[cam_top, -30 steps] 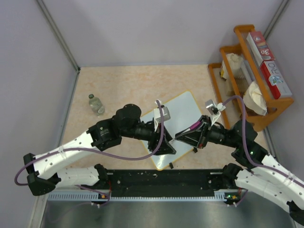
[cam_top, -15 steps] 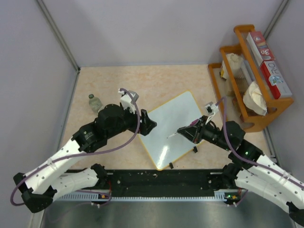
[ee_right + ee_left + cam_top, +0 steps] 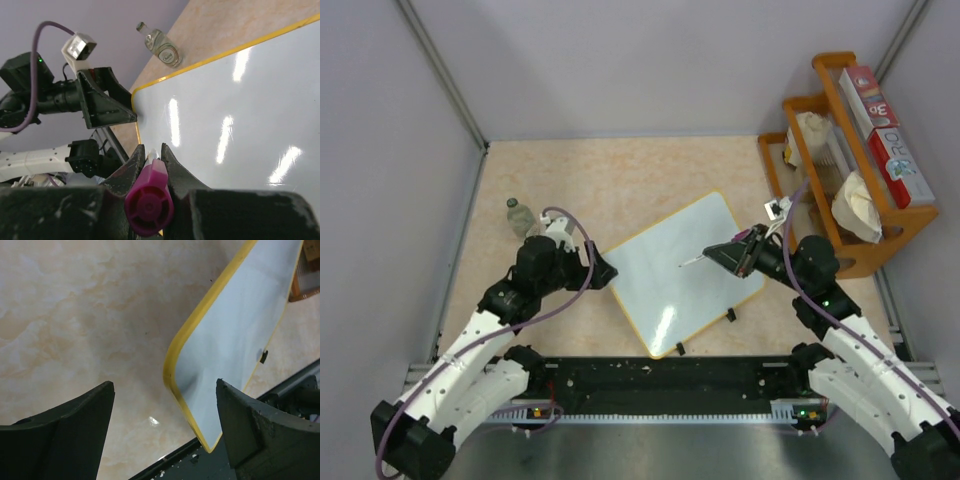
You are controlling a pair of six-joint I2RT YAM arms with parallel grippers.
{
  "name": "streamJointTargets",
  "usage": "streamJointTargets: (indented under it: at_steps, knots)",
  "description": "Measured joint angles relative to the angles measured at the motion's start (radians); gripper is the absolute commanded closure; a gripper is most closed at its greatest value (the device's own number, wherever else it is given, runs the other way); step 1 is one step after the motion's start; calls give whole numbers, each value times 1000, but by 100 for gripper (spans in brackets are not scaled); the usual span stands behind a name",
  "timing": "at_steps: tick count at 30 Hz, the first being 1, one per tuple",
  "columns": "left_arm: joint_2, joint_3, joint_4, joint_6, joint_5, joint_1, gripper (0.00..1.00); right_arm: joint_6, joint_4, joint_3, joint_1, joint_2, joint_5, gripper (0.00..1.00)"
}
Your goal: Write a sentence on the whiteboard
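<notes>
The whiteboard [image 3: 670, 275] lies tilted on the table, glossy white with a yellow rim. Its face [image 3: 240, 100] shows only glare; the sentence is not in view. My left gripper [image 3: 605, 272] stands open at the board's left corner, holding nothing. In the left wrist view, the rounded corner [image 3: 172, 375] lies between the two fingers of that gripper [image 3: 164, 385]. My right gripper [image 3: 725, 252] is shut on a purple marker [image 3: 149, 202]. The marker's thin tip [image 3: 688, 262] points left over the board's right half, and whether it touches the surface I cannot tell.
A small clear bottle [image 3: 522, 218] stands left of the board. A wooden rack [image 3: 860, 255] with boxes and cloths fills the back right. Two black clips [image 3: 730, 316] sit on the board's near edge. The black rail [image 3: 660, 378] runs along the front.
My left arm has pulled back off the board to its left corner, and its gripper has opened. My right gripper has shifted toward the back right with the marker.
</notes>
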Motion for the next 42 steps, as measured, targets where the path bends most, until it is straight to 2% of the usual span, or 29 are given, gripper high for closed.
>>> streamJointTargets:
  at_steps: [5,7,10,11,14,15,18,25,34,42]
  knots:
    - [-59,-184,203,-30,222,37,20,47,84,-5,-61,24,-104,100]
    - [-60,-229,284,-43,294,37,25,55,101,-5,-63,29,-129,100]
    - [-45,-249,375,-55,363,38,44,64,118,-5,-63,32,-149,100]
    - [-37,-249,399,-55,378,38,54,66,122,-5,-63,32,-153,100]
    - [-3,-249,458,-48,405,42,69,68,124,-5,-63,31,-159,100]
    - [7,-249,470,-47,407,43,79,68,124,-5,-63,31,-161,100]
    - [40,-249,496,-60,437,52,100,67,123,-5,-63,31,-163,100]
    - [135,-221,591,-65,559,68,100,36,109,-5,-63,20,-161,100]
    - [351,-87,578,-10,676,108,100,-41,65,-3,-63,-14,-132,100]
    - [346,-82,566,8,692,115,100,-99,24,-2,-63,-19,-105,100]
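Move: The whiteboard's left edge, at the spot the open left hand goes for, is about 5 cm to its right, 2 cm back and 2 cm lower. The board's far-left corner is 3 cm ahead and 2 cm right of this hand, its middle some 23 cm right and 2 cm back; the bottle stands about 24 cm left, 12 cm ahead. From the right hand, holding the marker, that edge spot is about 25 cm left, 6 cm back and 8 cm below. The left hand pinches the whiteboard's left edge, a little below the far-left corner. It gets there by going about 5 cm right and 2 cm back, dipping slightly and rolling its right side up some 20 degrees, then shuts its wide-open fingers. Gripping, it eases right and a little forward while turning clockwise. The right hand hovers nearly in place, keeping the marker. ##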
